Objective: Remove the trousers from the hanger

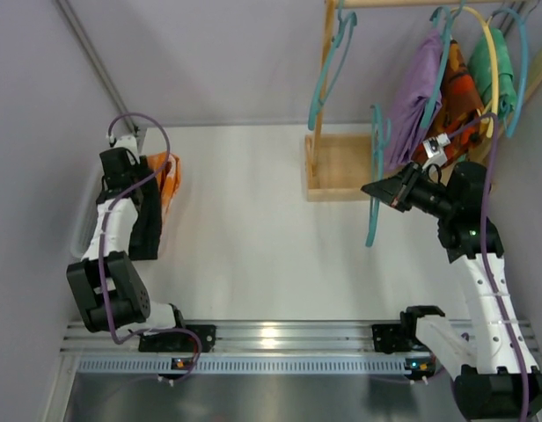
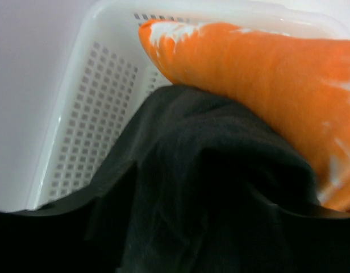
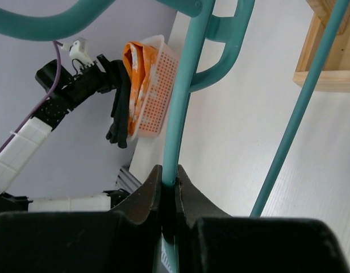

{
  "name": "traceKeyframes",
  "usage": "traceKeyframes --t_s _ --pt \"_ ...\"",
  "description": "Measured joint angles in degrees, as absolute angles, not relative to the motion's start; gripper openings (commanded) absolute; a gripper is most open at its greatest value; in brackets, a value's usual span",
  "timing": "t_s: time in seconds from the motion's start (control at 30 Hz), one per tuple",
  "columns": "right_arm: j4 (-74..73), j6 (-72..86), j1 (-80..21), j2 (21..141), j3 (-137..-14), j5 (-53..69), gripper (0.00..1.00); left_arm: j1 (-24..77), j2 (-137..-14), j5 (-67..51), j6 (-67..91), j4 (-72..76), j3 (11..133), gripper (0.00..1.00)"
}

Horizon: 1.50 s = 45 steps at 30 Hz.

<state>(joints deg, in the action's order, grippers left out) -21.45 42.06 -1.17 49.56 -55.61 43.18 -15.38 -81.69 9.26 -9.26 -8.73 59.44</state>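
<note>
The black trousers (image 1: 148, 220) hang over the rim of a white perforated basket (image 2: 90, 114) at the far left, beside an orange garment (image 1: 168, 176). My left gripper (image 1: 135, 180) is right at them. In the left wrist view the dark cloth (image 2: 209, 170) covers the jaws, so their state is hidden. My right gripper (image 1: 369, 188) is shut on a bare teal hanger (image 1: 375, 176), held in front of the wooden rack. The right wrist view shows both fingers pinching the hanger's rod (image 3: 183, 102), with the trousers (image 3: 121, 114) and basket (image 3: 158, 85) far off.
A wooden rack (image 1: 341, 167) stands at the back right. Its rail carries an empty teal hanger (image 1: 333, 61) and hangers with purple (image 1: 416, 88), orange patterned (image 1: 460, 97) and green (image 1: 491, 70) garments. A metal rail (image 1: 280, 338) runs along the near edge.
</note>
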Motion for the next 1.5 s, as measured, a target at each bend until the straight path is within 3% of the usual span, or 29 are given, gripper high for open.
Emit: traceKeyframes --t_s 0.3,0.43,0.77,1.07,1.5 --pt "-23.8 40.6 -1.1 48.6 -57.8 43.1 0.0 -15.3 -71.9 0.0 -9.0 -26.6 74.2 0.83" --pt "-24.3 40.6 -1.1 46.2 -57.9 43.1 0.0 -15.3 -65.3 -4.1 -9.2 -29.4 79.8 0.95" --pt "-24.4 44.9 -1.1 44.5 -63.5 43.2 0.0 -15.3 -52.4 -24.5 -8.8 -31.8 81.3 0.99" --pt "-15.4 53.7 -1.1 58.4 -80.1 40.7 0.0 -15.3 -51.7 -42.8 -6.9 -33.8 84.6 0.98" --pt "-17.4 56.8 -2.6 83.7 -102.8 35.6 0.0 -15.3 -53.0 -48.9 -5.6 -33.9 88.8 0.97"
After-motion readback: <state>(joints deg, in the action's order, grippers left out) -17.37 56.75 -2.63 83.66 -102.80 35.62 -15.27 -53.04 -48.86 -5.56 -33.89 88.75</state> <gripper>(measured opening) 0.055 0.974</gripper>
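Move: The right hand holds the empty teal hanger, with the rack's wooden bar about 20 cm ahead and some 30 cm above. The purple trousers hang roughly 17 cm ahead and 8 cm to its right, and the first empty hanger 16 cm ahead, 9 cm left, 15 cm up. The left hand has the black trousers between its loosening fingers; the basket's middle is about 6 cm back, 2 cm right, 12 cm below, the orange trousers 3 cm back, 8 cm right. Its fingers opening on to full width, the left hand comes free of the black trousers and rises about 30 cm, drawing back and to its right, while it tips up and swings clockwise to point towards the rack. The right hand keeps its pinch on the hanger, eases back slightly, then lifts it some 17 cm and carries it forward towards the bar. ##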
